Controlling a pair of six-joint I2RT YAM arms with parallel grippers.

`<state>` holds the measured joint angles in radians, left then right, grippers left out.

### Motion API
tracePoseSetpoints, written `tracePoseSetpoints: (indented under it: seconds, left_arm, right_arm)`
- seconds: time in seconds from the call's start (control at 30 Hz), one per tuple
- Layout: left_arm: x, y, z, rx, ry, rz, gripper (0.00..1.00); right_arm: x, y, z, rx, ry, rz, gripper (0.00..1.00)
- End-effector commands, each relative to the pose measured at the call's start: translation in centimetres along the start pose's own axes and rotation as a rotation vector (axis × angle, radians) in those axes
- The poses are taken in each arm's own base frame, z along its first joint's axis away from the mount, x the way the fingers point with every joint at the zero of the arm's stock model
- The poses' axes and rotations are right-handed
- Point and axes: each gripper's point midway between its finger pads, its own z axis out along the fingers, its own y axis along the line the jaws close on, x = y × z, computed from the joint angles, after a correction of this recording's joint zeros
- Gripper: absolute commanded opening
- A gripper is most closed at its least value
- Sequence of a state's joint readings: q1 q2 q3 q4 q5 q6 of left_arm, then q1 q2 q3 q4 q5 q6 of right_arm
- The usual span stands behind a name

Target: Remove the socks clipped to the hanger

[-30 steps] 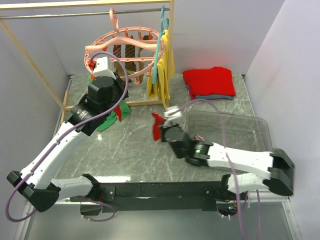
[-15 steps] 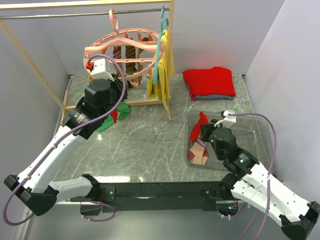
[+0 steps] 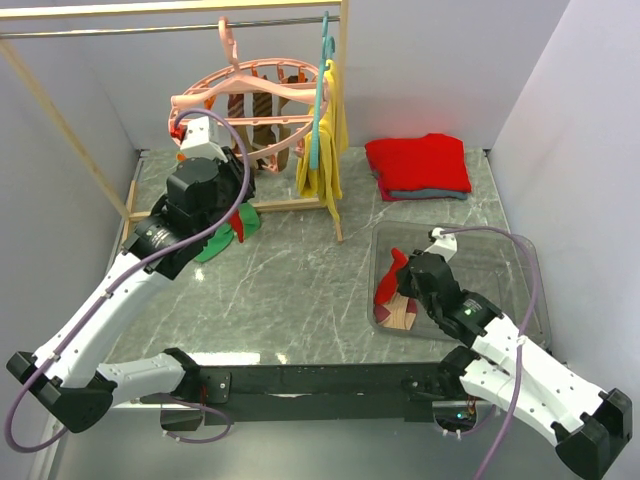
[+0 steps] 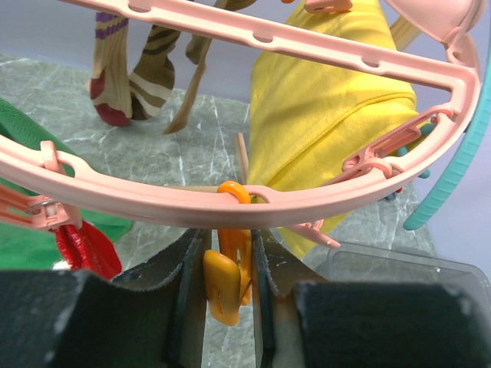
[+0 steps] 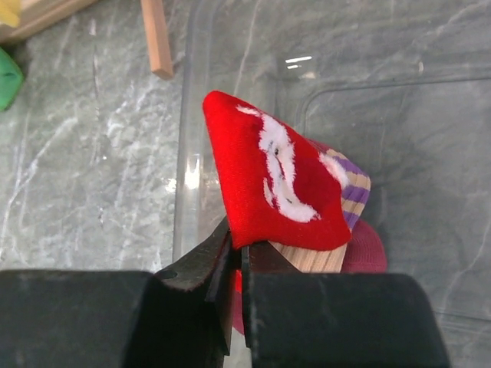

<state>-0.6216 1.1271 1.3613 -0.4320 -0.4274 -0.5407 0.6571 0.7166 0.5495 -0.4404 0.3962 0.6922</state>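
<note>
The salmon-pink hanger hangs from the rail, its ring crossing the left wrist view. My left gripper is under the ring, shut on a dangling orange clip. Brown-striped socks stay clipped at the far side, and a red sock hangs at the near left. My right gripper is above the clear bin, shut on the edge of a red sock. That sock is over a striped sock.
A yellow cloth on a thin teal hanger hangs right of the ring. A green cloth lies under the ring. A folded red garment sits at the back right. The wooden rack foot runs between them.
My right arm carried the red sock from mid-table to the right and down over the clear bin, above the striped sock. The left gripper stayed on the orange clip.
</note>
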Motion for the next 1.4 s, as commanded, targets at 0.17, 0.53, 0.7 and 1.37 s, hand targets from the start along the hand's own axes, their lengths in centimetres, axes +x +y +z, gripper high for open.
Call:
tracePoseSetpoints:
  seconds: [0.17,0.53,0.7,1.37]
  left_arm:
    - [-0.8,-0.7,-1.0,0.048,-0.014,-0.030,0.01]
    - [-0.7,-0.8,-1.3,0.058,-0.010,-0.038,0.02]
    - [-0.6,-0.9,-1.4,0.061,-0.003,-0.041,0.02]
    - [-1.1,-1.3,-1.6,0.072,0.003,-0.050,0.05]
  right_arm:
    - [-1.8,-0.8,-0.9,0.068,-0.022,-0.035,0.45]
    - [-6.3,6.2,-4.1,-0.149,-0.094,-0.182,0.99]
    - [-4.4,15.0,-4.4,-0.421,-0.088,-0.332,1.00]
    - [-2.1,37.2,-1.5,-0.924,-0.263,-0.427,0.94]
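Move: The right hand holds a red sock by its end, low over the clear tray; the striped sock lies about 7 cm below it, some 2 cm back and 2 cm right. The red sock still clipped to the hanger is roughly 38 cm left, 9 cm ahead and 16 cm higher; the green sock hangs about 5 cm left of that one and 1 cm farther out. From the left hand, that clipped red sock is some 7 cm left, level fore and aft, 10 cm lower. Leftward, after a short lift: the right fingers open wide and let go of the red sock over the tray, the hand rises clear, then sweeps some 31 cm left towards the red sock still on the hanger, ending about 11 cm higher. On the way the wrist swings nearly 50 degrees counter-clockwise and tips the open fingers up to level. The left hand stays put, keeping the orange clip at the ring's rim between its fingers. ##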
